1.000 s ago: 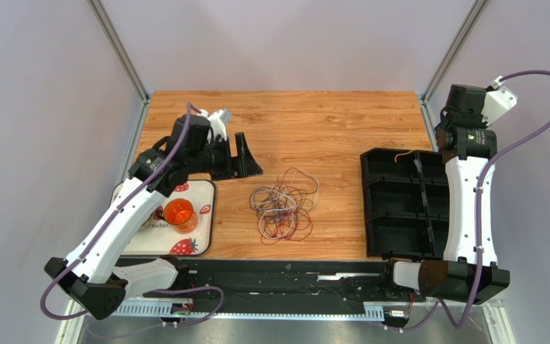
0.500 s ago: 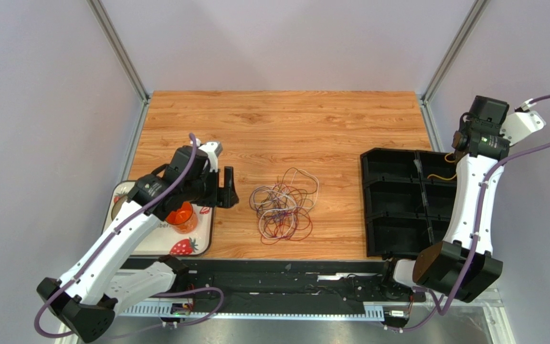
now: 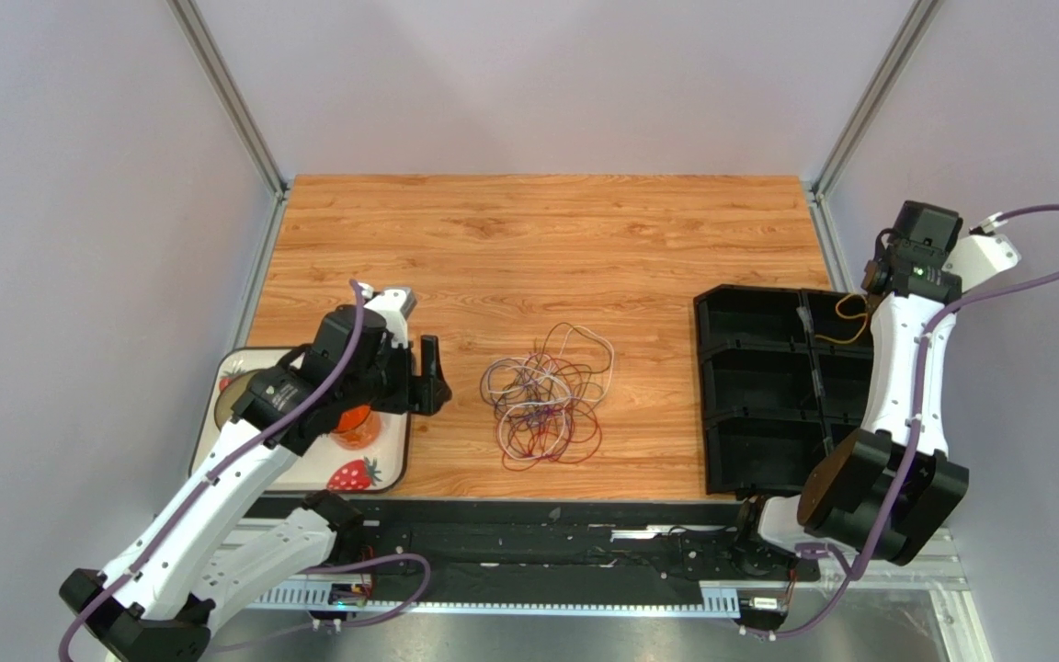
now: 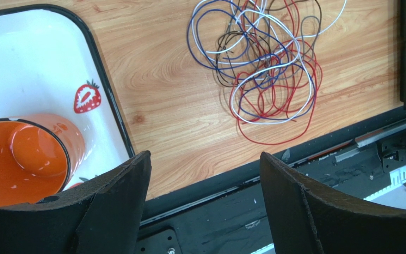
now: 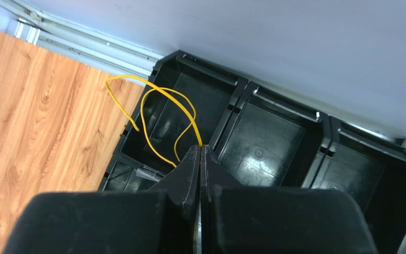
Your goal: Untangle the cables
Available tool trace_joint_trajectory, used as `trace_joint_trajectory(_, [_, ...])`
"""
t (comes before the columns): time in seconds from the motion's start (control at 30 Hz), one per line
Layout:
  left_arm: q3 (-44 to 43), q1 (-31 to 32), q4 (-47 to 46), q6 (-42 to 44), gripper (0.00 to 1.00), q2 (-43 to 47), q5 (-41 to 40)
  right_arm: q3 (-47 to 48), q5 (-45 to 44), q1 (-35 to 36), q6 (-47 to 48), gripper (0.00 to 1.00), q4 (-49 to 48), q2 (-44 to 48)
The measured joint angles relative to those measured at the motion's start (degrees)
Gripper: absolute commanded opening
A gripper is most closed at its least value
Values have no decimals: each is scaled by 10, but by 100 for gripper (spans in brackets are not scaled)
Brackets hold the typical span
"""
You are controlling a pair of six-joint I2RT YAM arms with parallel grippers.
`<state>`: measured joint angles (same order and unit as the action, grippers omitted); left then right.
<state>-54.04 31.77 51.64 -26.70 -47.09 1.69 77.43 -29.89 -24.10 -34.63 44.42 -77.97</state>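
Observation:
The cables lie in a loose tangle of red, white, blue and dark loops on the wood table; the left wrist view shows the same tangle. My left gripper hangs open just left of the tangle and clear of it, its jaws wide apart with nothing between them. My right gripper is shut on a yellow cable, which loops above the back compartments of the black tray. From above, that yellow cable hangs below the right gripper.
The black compartment tray stands at the right. A white strawberry-print tray with an orange cup sits at the near left, under the left arm. The black rail runs along the near table edge.
The left arm has drawn back toward the near left and now sits lower beside the tangle. The right gripper has lowered the yellow cable over the black tray's back row.

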Motion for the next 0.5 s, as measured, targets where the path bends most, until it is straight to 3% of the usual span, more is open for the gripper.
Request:
trace_joint_trajectory(0.2, [0, 0, -3, 1, 83, -22, -2, -59, 25, 0, -18, 0, -28, -32])
trace_joint_trajectory(0.5, [0, 0, -5, 2, 83, -16, -2, -62, 41, -1, -44, 0, -45, -101])
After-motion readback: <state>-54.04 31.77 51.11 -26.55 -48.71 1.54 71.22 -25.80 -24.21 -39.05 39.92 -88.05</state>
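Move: The right hand already holds the yellow cable above the black box. The far-right compartment's floor lies about 4 cm ahead of it, 2 cm to its left and 20 cm below. The far-left compartment is some 15 cm to the left of that one, and the middle-right compartment 11 cm nearer the base. From the idle left hand, the far-right compartment is about 58 cm right, 16 cm ahead and 17 cm below. Keeping its closed pinch on the yellow cable, the right hand sinks about 9.5 cm towards the far-right compartment of the black box, quickly at first and then easing off. It drifts some 2 cm forward on the way, while the wrist tips the fingers roughly 10 degrees more steeply down. ##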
